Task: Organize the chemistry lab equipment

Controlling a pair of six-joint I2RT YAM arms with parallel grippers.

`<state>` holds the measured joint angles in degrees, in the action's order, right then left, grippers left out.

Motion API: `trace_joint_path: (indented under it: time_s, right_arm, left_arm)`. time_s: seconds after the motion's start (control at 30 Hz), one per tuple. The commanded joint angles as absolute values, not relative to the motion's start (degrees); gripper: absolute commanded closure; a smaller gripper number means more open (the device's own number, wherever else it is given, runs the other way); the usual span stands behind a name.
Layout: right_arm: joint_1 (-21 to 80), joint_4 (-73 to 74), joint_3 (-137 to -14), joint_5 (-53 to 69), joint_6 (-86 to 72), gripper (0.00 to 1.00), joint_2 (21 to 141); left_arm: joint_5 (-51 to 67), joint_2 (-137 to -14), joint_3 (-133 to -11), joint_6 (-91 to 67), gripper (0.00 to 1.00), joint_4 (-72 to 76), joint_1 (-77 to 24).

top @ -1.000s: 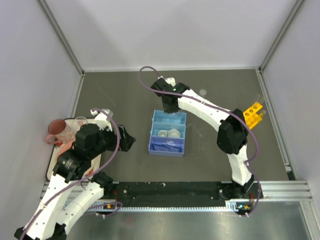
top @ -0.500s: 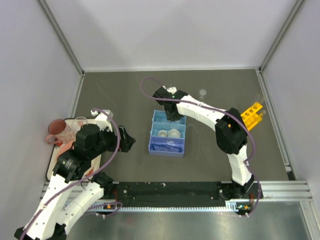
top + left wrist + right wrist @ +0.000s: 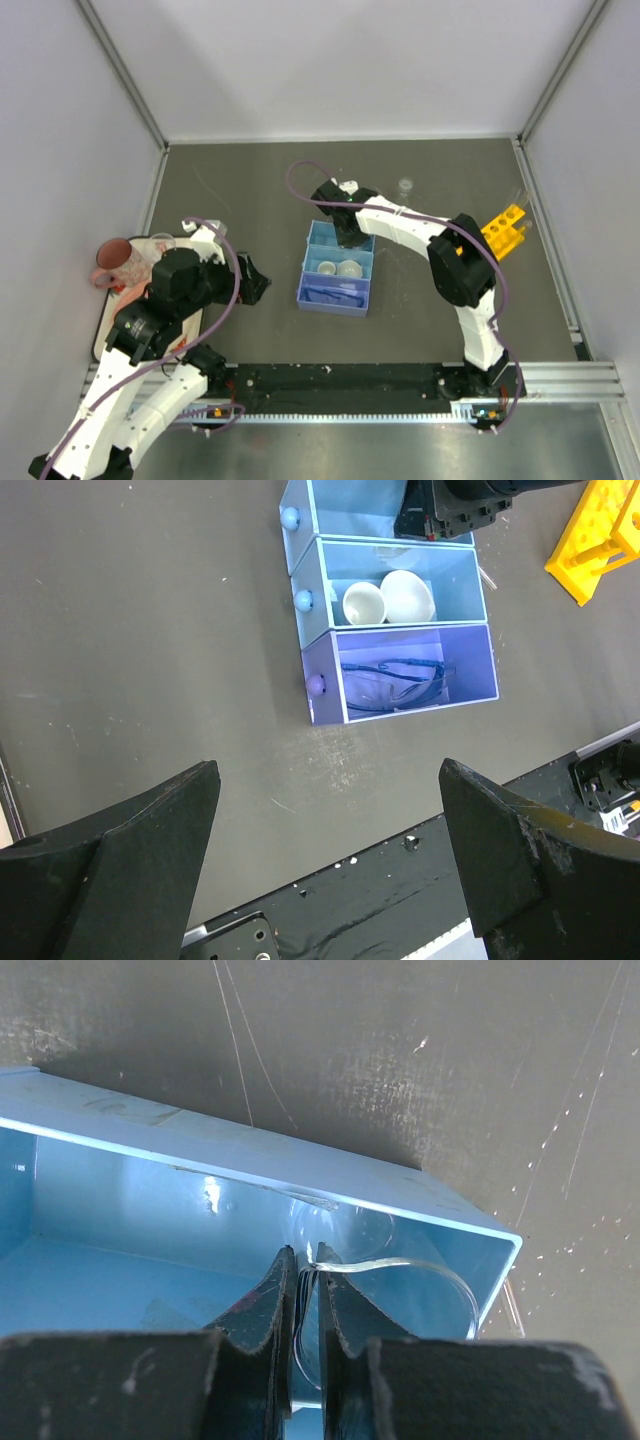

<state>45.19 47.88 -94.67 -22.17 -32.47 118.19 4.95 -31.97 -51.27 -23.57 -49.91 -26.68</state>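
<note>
The light-blue three-compartment tray [image 3: 303,281] sits mid-table. Its middle compartment holds two small white dishes [image 3: 337,268], and the nearest one holds the blue-framed goggles [image 3: 330,293]. My right gripper [image 3: 346,232] reaches down into the far compartment. In the right wrist view it [image 3: 302,1252] is shut on the rim of a clear beaker [image 3: 420,1282] inside the tray's blue walls [image 3: 150,1190]. Another clear beaker [image 3: 405,186] stands on the table behind. The yellow tube rack [image 3: 506,228] is at the right. My left gripper [image 3: 255,283] hangs open and empty left of the tray [image 3: 322,580].
A dark-pink mug [image 3: 112,262] and a clear cup [image 3: 160,243] stand on a board at the far left, under my left arm. A black rail [image 3: 340,378] runs along the near edge. Metal-framed walls enclose the table.
My right gripper has moved nearer and down with the beaker, from behind the tray into its far compartment. The left arm has not moved.
</note>
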Motion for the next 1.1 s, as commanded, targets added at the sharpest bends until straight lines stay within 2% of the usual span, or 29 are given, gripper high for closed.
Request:
trace_joint_path:
  time_s: [0.0,0.33,0.7,1.07]
  right_arm:
    - [44.65,46.49,-93.87,-21.71,-32.78,0.94,116.81]
    - [44.56,46.41,-94.57,-21.53,-32.43,0.75,116.02]
    - [44.74,49.91,-97.29,-23.11,-31.12,0.72,110.23]
    - [44.12,58.79,-109.68,-26.89,-26.11,0.68,102.39]
  left_arm:
    - [4.92,-31.55,-53.17,-22.76,0.04,-49.04,-26.81]
    - [4.66,-31.82,-52.56,-22.76,0.04,-49.04,-26.81]
    - [4.83,-32.43,-51.59,-23.03,0.04,-48.08,-26.81]
    - [5.18,-33.84,-51.76,-22.94,0.04,-46.67,-26.81]
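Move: My right hand has the beaker pinched by its rim in the far light-blue compartment; its middle is about 2 cm to my right and 3 cm below, the compartment's centre 2 cm to my left. The white dish lies 6 cm straight back, the small cup 6 cm back and 5 cm left, and the capped vial about 10 cm ahead and 12 cm right. From my left hand the beaker is roughly 16 cm ahead, 20 cm right and 19 cm below. I hold my right hand in place and open the fingers partway, letting go of the beaker's rim inside the far compartment. Then I rise almost straight up out of the box by about 11 cm, gathering speed, the fingers staying parted and tipping forward-up by some 10 degrees. ##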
